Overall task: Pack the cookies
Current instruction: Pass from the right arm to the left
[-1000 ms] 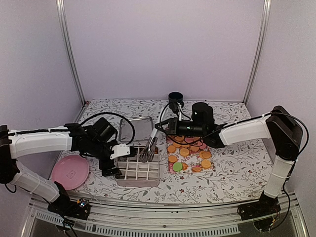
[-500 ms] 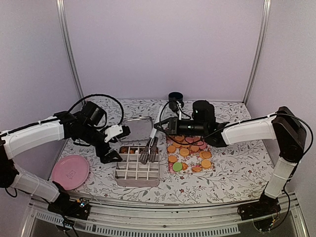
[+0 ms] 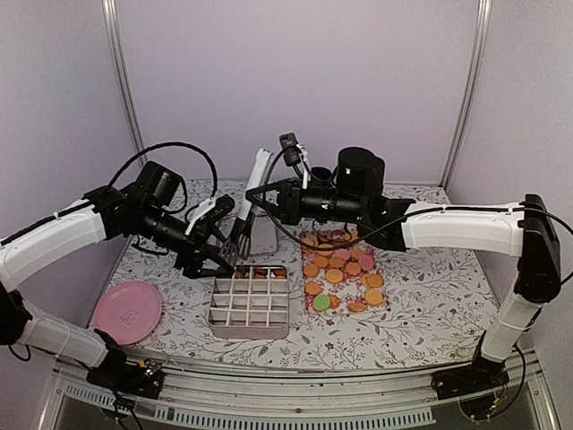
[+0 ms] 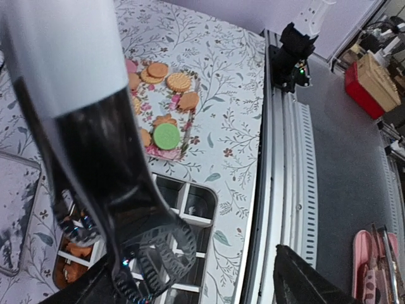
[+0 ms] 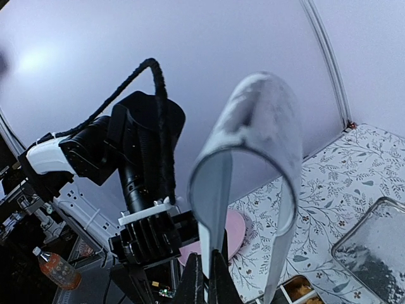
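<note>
The cookies (image 3: 340, 269), mostly orange discs with a few pink and one green (image 4: 166, 135), lie on a floral mat right of a white grid box (image 3: 251, 306). A few orange ones sit in the box's back row (image 3: 258, 271). My right gripper (image 3: 279, 199) is shut on one leg of white tongs (image 5: 253, 126) and holds them raised above the table. The tongs' dark toothed tips (image 4: 149, 253) hang between the jaws of my left gripper (image 4: 190, 266). Those jaws stand wide apart and are not touching the tips.
A metal tray (image 3: 260, 235) lies behind the box. There is a pink plate (image 3: 128, 312) at the front left and a dark cup (image 3: 318, 175) at the back. The table's front rail (image 4: 285, 164) runs close beside the box.
My right arm lifted the tongs up and back from the box. My left arm rose from the box's left side to the tongs' tips, its jaws narrowing a little.
</note>
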{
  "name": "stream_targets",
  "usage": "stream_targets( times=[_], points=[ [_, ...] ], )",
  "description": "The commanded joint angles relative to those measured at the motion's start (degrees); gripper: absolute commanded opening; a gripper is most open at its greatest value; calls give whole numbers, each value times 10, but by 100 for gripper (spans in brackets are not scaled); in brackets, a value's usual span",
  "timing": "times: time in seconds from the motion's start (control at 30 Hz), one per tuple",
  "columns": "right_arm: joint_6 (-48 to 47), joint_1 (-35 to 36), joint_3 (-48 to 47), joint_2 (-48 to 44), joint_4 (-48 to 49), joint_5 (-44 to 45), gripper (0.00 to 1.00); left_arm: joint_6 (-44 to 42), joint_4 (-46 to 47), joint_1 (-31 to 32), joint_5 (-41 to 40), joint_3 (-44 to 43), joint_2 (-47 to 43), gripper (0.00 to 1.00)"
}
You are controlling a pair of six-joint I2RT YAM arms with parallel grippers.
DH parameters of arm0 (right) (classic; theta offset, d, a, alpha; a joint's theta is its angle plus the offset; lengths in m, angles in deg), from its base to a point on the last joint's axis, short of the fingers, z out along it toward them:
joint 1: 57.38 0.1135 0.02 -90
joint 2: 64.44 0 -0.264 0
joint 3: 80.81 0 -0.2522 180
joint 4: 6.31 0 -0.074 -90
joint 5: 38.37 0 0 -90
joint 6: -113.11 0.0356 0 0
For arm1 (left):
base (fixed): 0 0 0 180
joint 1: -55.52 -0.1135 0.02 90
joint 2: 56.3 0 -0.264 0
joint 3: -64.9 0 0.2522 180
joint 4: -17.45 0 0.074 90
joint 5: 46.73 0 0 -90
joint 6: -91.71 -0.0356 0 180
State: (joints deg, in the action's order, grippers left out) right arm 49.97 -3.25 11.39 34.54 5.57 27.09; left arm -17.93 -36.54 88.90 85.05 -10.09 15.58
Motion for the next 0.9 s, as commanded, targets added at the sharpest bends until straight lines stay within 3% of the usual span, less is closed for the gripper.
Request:
stream_targets(
  times=[0.0, 0.23, 0.53, 0.77, 0.87],
  points=[
    [-41, 13, -43, 21, 13, -10, 0, 3, -17, -11, 108, -5, 0, 73],
    [-51, 21, -43, 19, 22, -40, 0, -4, -36, -31, 164, 1, -2, 58],
    [-62, 27, -13, -6, 35, -40, 0, -8, -49, -43, 242, 15, 15, 29],
    [-69, 33, 3, -22, 45, -39, 0, -10, -53, -44, 246, 20, 26, 1],
    [-68, 34, 12, -29, 51, -37, 0, -10, -50, -45, 245, 25, 29, 0]
  ],
)
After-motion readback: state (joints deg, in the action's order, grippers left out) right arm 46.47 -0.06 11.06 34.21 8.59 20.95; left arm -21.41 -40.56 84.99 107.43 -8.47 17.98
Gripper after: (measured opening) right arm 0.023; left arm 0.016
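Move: The right hand holds the upright tongs; their dark lower ends hang about 3 cm ahead of the open left fingers, 3 cm to their right and roughly level. Those ends lie 5 cm back, 5 cm left and 10 cm below the right hand. From the left hand, the compartment box is about 3 cm ahead, 7 cm right and 19 cm down; the metal tray is about 24 cm ahead, 7 cm right and 20 cm down. Right hand carries the tongs 5 cm back; left, easing 4 cm back, shuts its fingers on one dark arm. ##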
